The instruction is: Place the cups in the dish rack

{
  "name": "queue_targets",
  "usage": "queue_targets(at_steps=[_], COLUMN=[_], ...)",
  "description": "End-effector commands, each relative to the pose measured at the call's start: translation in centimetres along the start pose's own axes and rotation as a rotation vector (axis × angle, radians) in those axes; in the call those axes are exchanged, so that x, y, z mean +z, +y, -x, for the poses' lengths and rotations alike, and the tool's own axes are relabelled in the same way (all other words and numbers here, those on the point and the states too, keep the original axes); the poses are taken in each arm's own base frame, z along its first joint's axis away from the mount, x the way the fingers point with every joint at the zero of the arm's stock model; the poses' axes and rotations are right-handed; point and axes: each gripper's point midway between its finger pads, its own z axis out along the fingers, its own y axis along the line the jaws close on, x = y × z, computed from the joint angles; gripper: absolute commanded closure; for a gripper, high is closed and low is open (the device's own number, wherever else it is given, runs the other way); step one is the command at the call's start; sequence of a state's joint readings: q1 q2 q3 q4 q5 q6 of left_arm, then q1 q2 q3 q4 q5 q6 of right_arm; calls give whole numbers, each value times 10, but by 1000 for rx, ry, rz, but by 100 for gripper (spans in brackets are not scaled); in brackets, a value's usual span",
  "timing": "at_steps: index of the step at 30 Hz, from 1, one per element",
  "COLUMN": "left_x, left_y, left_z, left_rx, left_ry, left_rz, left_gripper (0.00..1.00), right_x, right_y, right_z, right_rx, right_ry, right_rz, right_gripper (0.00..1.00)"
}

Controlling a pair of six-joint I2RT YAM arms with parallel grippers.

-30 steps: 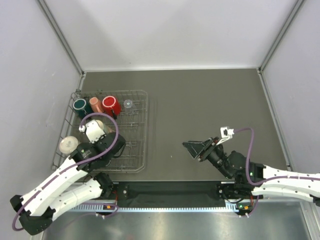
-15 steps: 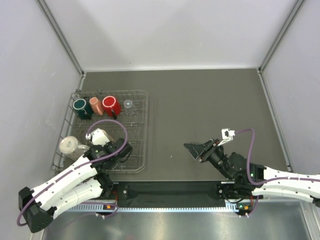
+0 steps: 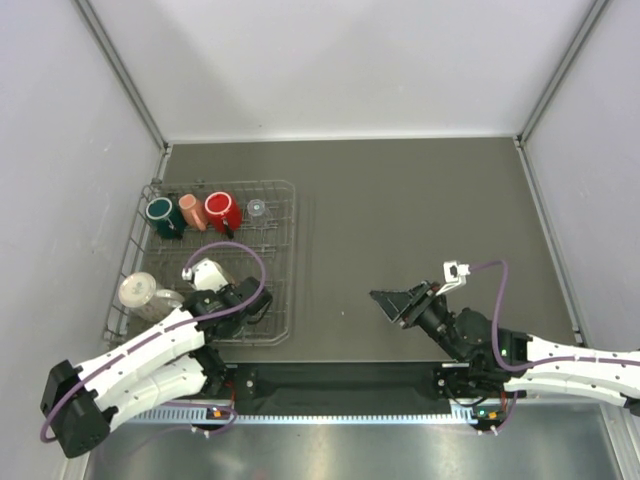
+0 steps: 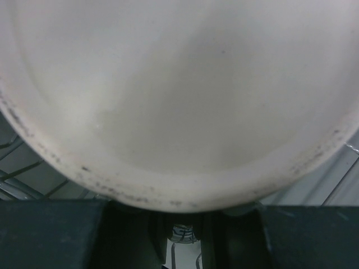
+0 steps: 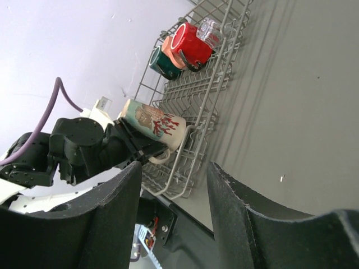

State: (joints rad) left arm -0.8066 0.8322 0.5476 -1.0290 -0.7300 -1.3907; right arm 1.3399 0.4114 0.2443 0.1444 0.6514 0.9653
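Note:
The wire dish rack (image 3: 283, 262) sits at the table's left. Along its far side stand a dark green mug (image 3: 160, 212), a tan cup (image 3: 190, 209), a red mug (image 3: 220, 210) and a tiny clear glass (image 3: 257, 208). My left gripper (image 3: 180, 297) is shut on the handle of a white mug with a red pattern (image 3: 137, 290), held on its side over the rack's near-right part. That mug (image 4: 179, 101) fills the left wrist view, and the right wrist view shows it (image 5: 154, 126) too. My right gripper (image 3: 395, 300) hangs open and empty over the table.
Grey side walls close in the table on the left and right. The rack (image 5: 190, 106) has bare wire rows between the held mug and the far cups. The right arm's cable (image 3: 490, 275) loops above its wrist.
The left wrist has swung down and to the right while the white mug stays near the same spot. My right gripper has drifted slightly toward the near edge, its jaws a touch narrower.

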Motion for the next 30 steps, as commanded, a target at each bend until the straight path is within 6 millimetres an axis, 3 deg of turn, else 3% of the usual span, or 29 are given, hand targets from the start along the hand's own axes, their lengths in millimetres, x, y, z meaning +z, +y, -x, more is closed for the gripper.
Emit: queue_targets(at_steps=[1, 5, 7, 10, 23, 30], left_x=[3, 8, 11, 12, 15, 9], left_y=[-15, -12, -9, -9, -7, -10], left_z=[23, 20, 15, 11, 4, 7], left_rx=[-69, -59, -60, -67, -73, -95], left_ry=[-119, -123, -115, -102, -85, -71], left_rz=[-30, -11, 2, -4, -8, -32], left_gripper=[100, 99, 88, 80, 52, 44], right_x=[-3, -3, -3, -3, -4, -4], right_y=[6, 2, 1, 1, 5, 6], right_z=[4, 1, 0, 0, 0, -1], right_rx=[31, 39, 50, 52, 58, 59], right_ry=[-13, -7, -9, -10, -4, 0], right_rz=[22, 17, 16, 21, 31, 34], right_gripper=[50, 50, 50, 50, 51, 51])
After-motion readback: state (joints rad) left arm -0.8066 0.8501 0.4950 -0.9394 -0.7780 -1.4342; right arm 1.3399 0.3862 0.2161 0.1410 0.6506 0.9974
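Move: The patterned mug hangs upside down from the left hand, its handle already between the fingers and its body about 6 cm ahead and 3 cm left. Its rack spot lies right under it, some 5 cm below the hand. The cream mug is roughly 23 cm left and 2 cm ahead; the red cup about 22 cm ahead and 6 cm left, both near hand height. From the idle right hand the patterned mug lies about 37 cm left, 9 cm ahead and 12 cm lower. The patterned mug is lowered bottom-up the last bit onto the rack wires, the left hand sinking about 1.5 cm with the grip kept. Then the fingers spread to about twice their gap and release the handle while the hand eases forward about 1 cm, tipping up less than 5 degrees and staying around the handle. ##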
